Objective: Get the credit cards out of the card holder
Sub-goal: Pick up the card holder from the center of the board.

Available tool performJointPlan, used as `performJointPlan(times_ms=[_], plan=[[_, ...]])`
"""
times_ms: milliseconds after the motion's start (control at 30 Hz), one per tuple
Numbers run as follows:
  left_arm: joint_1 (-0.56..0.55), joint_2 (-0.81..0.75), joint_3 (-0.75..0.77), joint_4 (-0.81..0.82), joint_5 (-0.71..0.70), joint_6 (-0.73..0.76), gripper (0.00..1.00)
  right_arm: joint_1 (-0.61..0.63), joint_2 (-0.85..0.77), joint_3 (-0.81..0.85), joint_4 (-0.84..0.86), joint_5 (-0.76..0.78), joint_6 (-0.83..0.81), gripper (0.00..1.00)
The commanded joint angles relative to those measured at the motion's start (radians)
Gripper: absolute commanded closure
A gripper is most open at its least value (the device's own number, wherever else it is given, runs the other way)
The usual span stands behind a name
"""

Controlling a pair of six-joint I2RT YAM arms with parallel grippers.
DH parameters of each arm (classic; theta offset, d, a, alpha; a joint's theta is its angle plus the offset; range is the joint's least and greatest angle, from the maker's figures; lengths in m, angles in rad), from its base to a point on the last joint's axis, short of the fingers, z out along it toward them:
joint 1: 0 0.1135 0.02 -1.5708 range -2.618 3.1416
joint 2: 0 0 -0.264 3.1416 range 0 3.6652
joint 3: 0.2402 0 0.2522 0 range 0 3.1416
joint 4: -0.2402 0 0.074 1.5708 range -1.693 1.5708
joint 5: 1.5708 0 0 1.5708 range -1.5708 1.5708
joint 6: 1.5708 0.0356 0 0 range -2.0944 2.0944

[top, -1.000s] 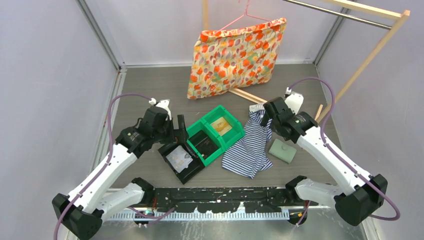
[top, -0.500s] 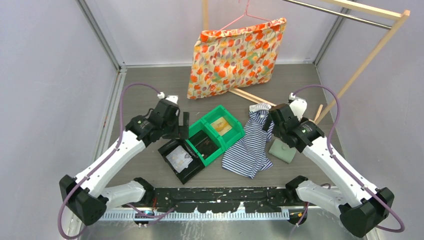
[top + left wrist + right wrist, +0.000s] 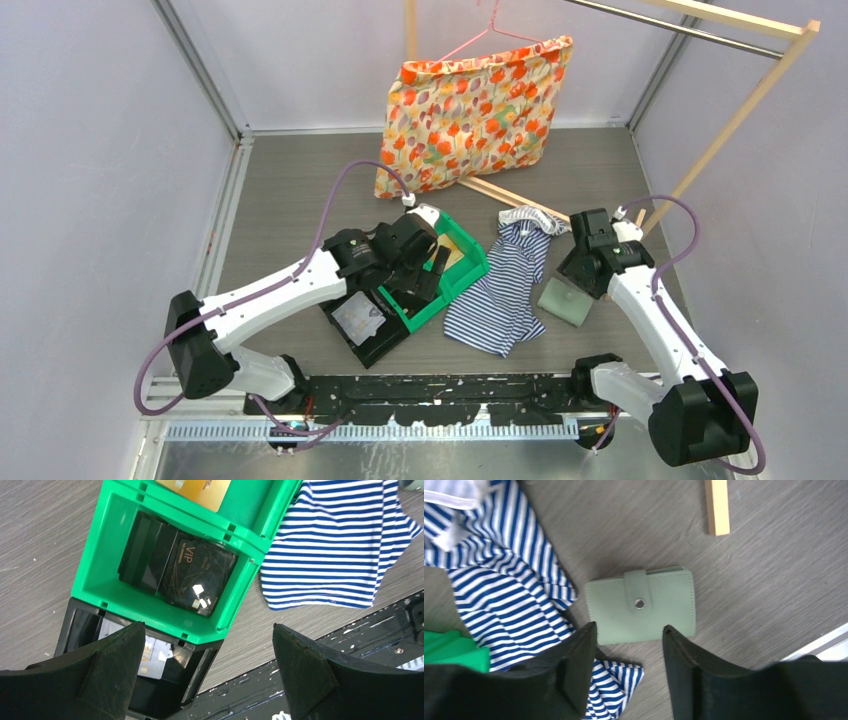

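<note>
The card holder [image 3: 641, 605], a sage-green wallet, lies closed on the table with its snap tab fastened, beside the striped shirt [image 3: 565, 301]. My right gripper [image 3: 630, 630] hovers over its near edge with the jaws partly apart and nothing between them [image 3: 587, 278]. My left gripper [image 3: 207, 627] stands wide open above the green bin [image 3: 107, 587], holding nothing [image 3: 426, 278]. A gold credit card [image 3: 197, 487] lies in the bin's far compartment and a black VIP card [image 3: 197, 572] in the near one. A white credit card [image 3: 150, 652] lies in the black tray [image 3: 385, 342].
A blue-and-white striped shirt [image 3: 505, 290] lies crumpled between bin and wallet. A floral cushion [image 3: 470, 110] hangs from a hanger at the back. A wooden rack [image 3: 740, 115] stands at the right, with a wooden strip [image 3: 716, 505] just beyond the wallet.
My left arm has swung right, from beside the black tray to over the green bin. My right gripper has moved down toward the wallet and its jaws have narrowed.
</note>
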Motion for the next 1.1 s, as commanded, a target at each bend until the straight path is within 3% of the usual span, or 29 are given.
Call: performJointPlan(times_ms=[0,300,700,733,867,1067], plan=[[0.003,-0.038,0.013,0.065,0.02,-0.011,0.0,-0.048,0.032,-0.033,0.026,-0.067,0.007,0.53],[0.003,-0.013,0.001,-0.013,-0.056,-0.024,0.0,-0.052,0.189,-0.06,0.123,-0.146,-0.053,0.52],[0.003,-0.005,-0.037,0.009,-0.033,-0.035,0.0,-0.054,0.265,-0.067,0.148,-0.059,-0.015,0.53],[0.003,-0.004,-0.04,0.01,-0.028,-0.038,0.0,-0.056,0.271,-0.068,0.152,-0.049,-0.01,0.59],[0.003,0.003,-0.043,0.009,-0.009,-0.055,0.0,-0.059,0.266,-0.075,0.166,-0.051,-0.013,0.99],[0.003,0.002,-0.046,0.019,-0.013,-0.053,0.0,-0.058,0.191,-0.058,0.136,-0.093,-0.046,0.99]])
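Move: The card holder lies almost straight below the right gripper, about 7 cm down and 1 cm ahead. The striped shirt's middle is some 12 cm left of that hand and 5 cm ahead; the wood strip's near end is about 9 cm to its right and 4 cm ahead, both down at table height. From the left gripper the card holder is roughly 29 cm to the right, 3 cm ahead and 14 cm lower. Lower the right gripper about 6 cm, nearly straight down onto the middle of the card holder, fingers still half open, while tipping them some 10 degrees nearer to vertical. Once down, hold the hand there and shut the fingers fully, pinching at the holder's strap beside the snap. ##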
